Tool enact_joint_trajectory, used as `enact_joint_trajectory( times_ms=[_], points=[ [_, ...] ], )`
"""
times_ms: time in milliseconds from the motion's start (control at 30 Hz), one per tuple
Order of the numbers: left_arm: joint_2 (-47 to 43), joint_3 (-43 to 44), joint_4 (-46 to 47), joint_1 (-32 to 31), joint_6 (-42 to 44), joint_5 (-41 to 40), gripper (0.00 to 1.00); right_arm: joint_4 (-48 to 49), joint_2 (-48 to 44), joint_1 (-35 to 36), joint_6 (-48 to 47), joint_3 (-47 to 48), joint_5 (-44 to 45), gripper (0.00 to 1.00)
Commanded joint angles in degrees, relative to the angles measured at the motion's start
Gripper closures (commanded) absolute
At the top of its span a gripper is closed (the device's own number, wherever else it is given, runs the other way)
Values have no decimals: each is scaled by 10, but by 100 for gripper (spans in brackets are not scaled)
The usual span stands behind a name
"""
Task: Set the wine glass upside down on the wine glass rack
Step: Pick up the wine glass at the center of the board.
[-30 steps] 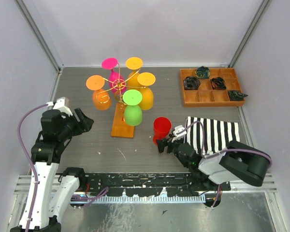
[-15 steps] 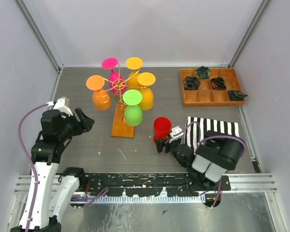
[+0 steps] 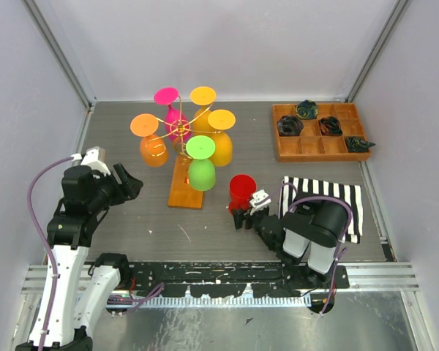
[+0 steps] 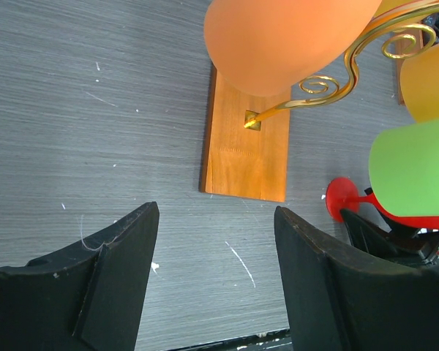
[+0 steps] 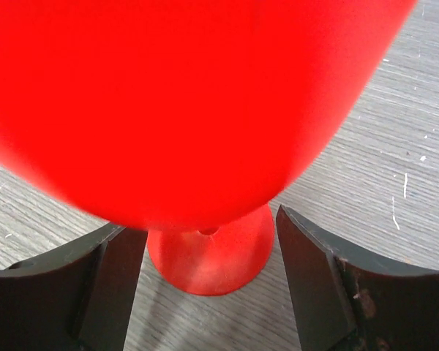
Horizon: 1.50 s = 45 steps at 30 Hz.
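The red wine glass (image 3: 242, 190) stands upright on the table, just right of the wine glass rack (image 3: 180, 130), whose wooden base (image 3: 186, 187) lies in front of it. My right gripper (image 3: 243, 214) sits low at the glass's foot (image 5: 212, 256). It is open, one finger (image 5: 318, 285) on each side of the foot with small gaps, and the red bowl fills the view above. My left gripper (image 3: 129, 184) hovers open and empty over bare table left of the rack; its view shows the rack base (image 4: 249, 146) and the red foot (image 4: 344, 199).
Several glasses hang upside down on the rack: orange (image 3: 153, 150), pink (image 3: 173, 117), yellow-orange (image 3: 220, 145) and green (image 3: 201, 172). A compartmented wooden tray (image 3: 322, 156) holding dark objects sits at the back right. A black-and-white striped cloth (image 3: 336, 199) lies under my right arm.
My right arm has swung its body left. Its jaws have narrowed around the red foot. The left arm has stayed still.
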Motion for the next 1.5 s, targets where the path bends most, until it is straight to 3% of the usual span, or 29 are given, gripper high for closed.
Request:
enact_joint_trajectory(
  times_ms=[0, 400, 733, 1100, 1467],
  points=[
    [0, -8, 15, -2, 6, 9, 28, 90, 7, 4, -22, 14, 14, 25],
    [7, -8, 15, -2, 7, 11, 29, 92, 28, 3, -38, 33, 15, 35],
    [11, -8, 16, -2, 7, 13, 28, 92, 10, 4, -43, 34, 24, 33],
    [14, -9, 16, -2, 7, 16, 29, 91, 2, 4, -44, 44, 33, 36],
    [19, -9, 17, -2, 8, 19, 29, 91, 5, 4, -42, 53, 56, 55]
  ],
)
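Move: The red wine glass stands upright just off the right fingertips, its stem about 3 cm ahead and 1 cm left, its middle some 4 cm higher than the hand. The rack's wooden base lies about 18 cm left and 11 cm ahead, with the hanging green glass about 12 cm left, 7 cm ahead and 14 cm up. The striped cloth is some 27 cm right, 2 cm ahead. From the left hand the red glass is about 28 cm right, 4 cm ahead and 14 cm lower. The right hand, its fingers nearly level, eases forward and slightly left under the red glass's bowl, about 2 cm in all, bringing the open fingers around the stem; on the way it first dips about half a centimetre, then climbs nearly 2 cm. The fingers narrow from about three quarters open to about half, slowly at first and faster at the end, but still stand either side of the stem without a closed grip, while the wrist barely turns, some 5 degrees. ##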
